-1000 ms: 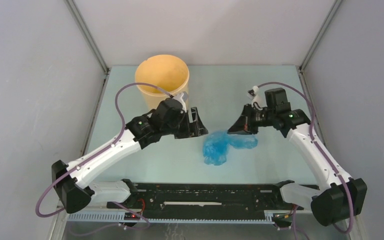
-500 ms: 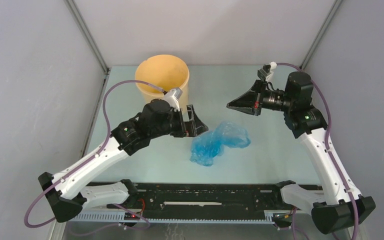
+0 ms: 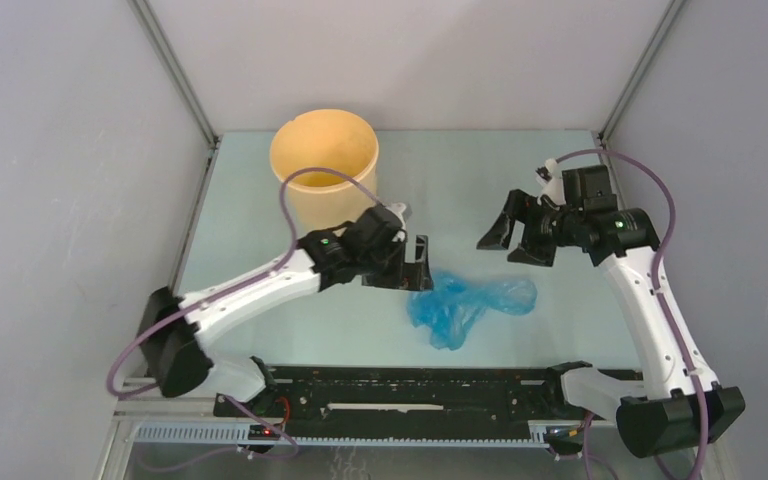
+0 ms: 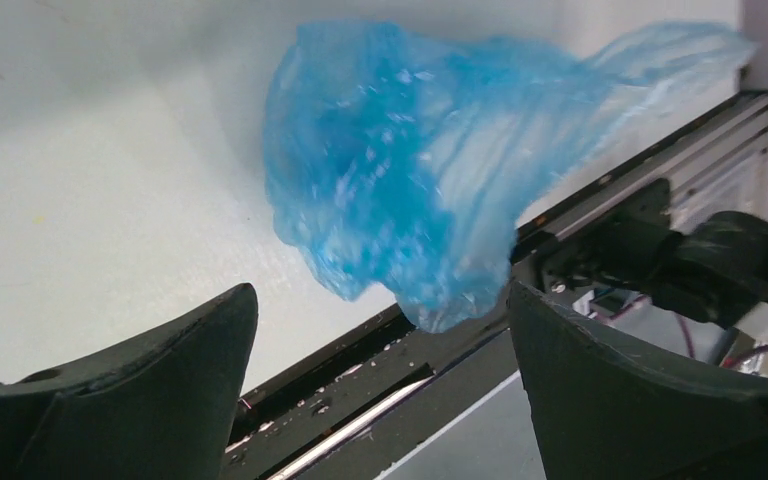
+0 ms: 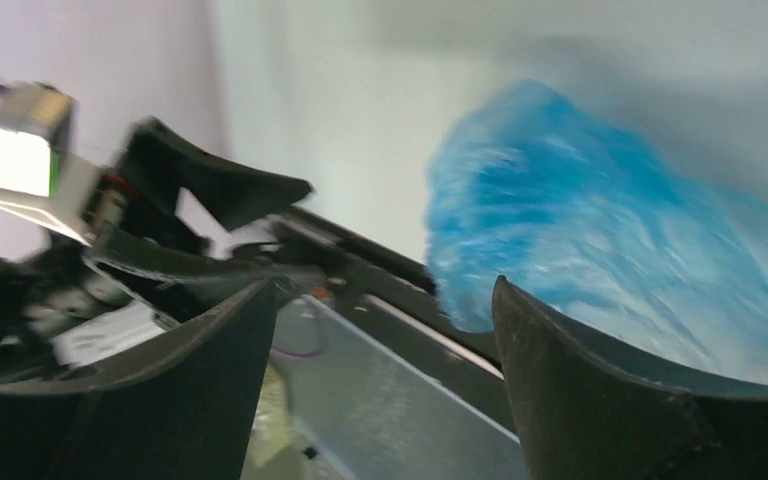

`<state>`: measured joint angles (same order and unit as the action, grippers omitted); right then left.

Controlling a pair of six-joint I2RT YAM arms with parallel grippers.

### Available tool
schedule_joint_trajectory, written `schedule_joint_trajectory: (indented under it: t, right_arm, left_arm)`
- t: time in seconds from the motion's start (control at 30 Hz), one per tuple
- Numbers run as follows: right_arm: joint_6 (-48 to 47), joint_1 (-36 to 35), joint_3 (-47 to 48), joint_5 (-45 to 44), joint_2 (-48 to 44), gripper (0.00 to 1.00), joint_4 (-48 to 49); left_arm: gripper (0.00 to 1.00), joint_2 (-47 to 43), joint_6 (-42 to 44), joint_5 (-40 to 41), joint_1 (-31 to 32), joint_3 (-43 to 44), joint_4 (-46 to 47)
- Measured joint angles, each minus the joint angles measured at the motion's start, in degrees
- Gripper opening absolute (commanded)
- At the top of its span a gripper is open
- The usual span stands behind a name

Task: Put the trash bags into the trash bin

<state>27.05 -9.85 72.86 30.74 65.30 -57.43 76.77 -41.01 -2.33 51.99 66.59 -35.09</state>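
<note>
The light-blue trash bag [image 3: 470,303] lies crumpled on the table, in front of and between both arms. It fills the upper part of the left wrist view [image 4: 410,190] and the right side of the right wrist view [image 5: 610,230]. The yellow-tan trash bin [image 3: 325,165] stands upright at the back left, its inside showing nothing. My left gripper [image 3: 418,264] is open just left of the bag, jaws wide with nothing between them [image 4: 380,295]. My right gripper [image 3: 520,236] hangs open above the bag's right end and holds nothing [image 5: 385,283].
A black rail [image 3: 410,395] runs along the near table edge, close to the bag's front. Grey enclosure walls [image 3: 70,200] close the left, right and back sides. The left arm's purple cable [image 3: 295,190] loops in front of the bin.
The right gripper has opened and stayed at about the same height. The left arm has lowered beside the bag. The bag has spread out rightward.
</note>
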Motion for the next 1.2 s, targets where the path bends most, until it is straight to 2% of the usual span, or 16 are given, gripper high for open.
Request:
schedule_joint_trajectory:
  t: [0.2,0.3,0.37,0.4,0.53,0.6,0.77,0.93,1.07,1.2]
  right_arm:
    - [-7.0,1.6,0.0,-6.5,-4.4,0.91,-8.0]
    - [-8.2,2.0,0.0,-8.2,-6.3,0.91,-9.6]
    - [-8.7,2.0,0.0,-9.2,-6.9,0.91,-10.6]
    - [-8.9,2.0,0.0,-9.7,-7.2,0.91,-11.0]
    - [-9.5,2.0,0.0,-11.0,-7.9,0.9,-11.9]
    - [-10.0,2.0,0.0,-11.7,-8.2,0.9,-12.2]
    - [-11.5,-1.1,0.0,-14.3,-8.0,0.9,-12.0]
    - [-13.8,-12.2,-0.9,-14.8,-7.8,0.91,-6.4]
    - [-14.6,-13.0,-4.2,-7.7,-8.7,0.9,1.1]
    - [-15.2,-9.9,-7.1,2.1,-9.9,0.88,7.8]
  left_arm:
    - [1.0,13.7,1.5,-4.5,3.3,3.2,0.8]
    - [0.97,19.4,3.3,-6.1,5.3,8.1,0.2]
    - [0.83,22.4,4.5,-6.5,5.8,11.0,0.2]
    - [0.72,23.8,5.1,-6.6,5.9,12.2,0.2]
    - [0.18,29.4,8.0,-6.4,5.5,14.8,0.0]
    - [0.01,30.5,8.3,-6.7,4.6,14.5,-0.7]
    - [0.0,26.5,8.7,-9.7,-0.9,9.0,-1.4]
    - [0.0,12.2,10.3,-20.5,-6.2,1.0,0.2]
    - [0.0,-1.1,9.8,-32.6,-8.9,-3.8,4.3]
    - [0.0,-11.6,4.2,-43.1,-16.4,-8.5,11.4]
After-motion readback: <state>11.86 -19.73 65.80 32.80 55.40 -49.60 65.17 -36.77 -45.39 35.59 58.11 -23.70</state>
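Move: The blue trash bag lies spread on the table, its middle about 9 cm to the left hand's right, about a centimetre back and some 13 cm below. From the left hand, the trash bin stands about 22 cm ahead and 17 cm to the left, its middle nearly level in height; the open right gripper is some 18 cm to the right, 2 cm ahead and about 6 cm higher. From the right hand, the bag's middle is roughly 6 cm to the left, 1 cm back and 19 cm below. The open left hand drops about 11 cm while swinging right over the bag's left part, shuts its fingers on the plastic low over the table, then pulls it up nearly 20 cm, moving back to the left and slightly back towards the base. The right hand, fingers staying open, first eases back and to the right by about 5 cm, then comes left again by some 8 cm towards the bag, turning about 20 degrees counter-clockwise and tipping its fingers up. ##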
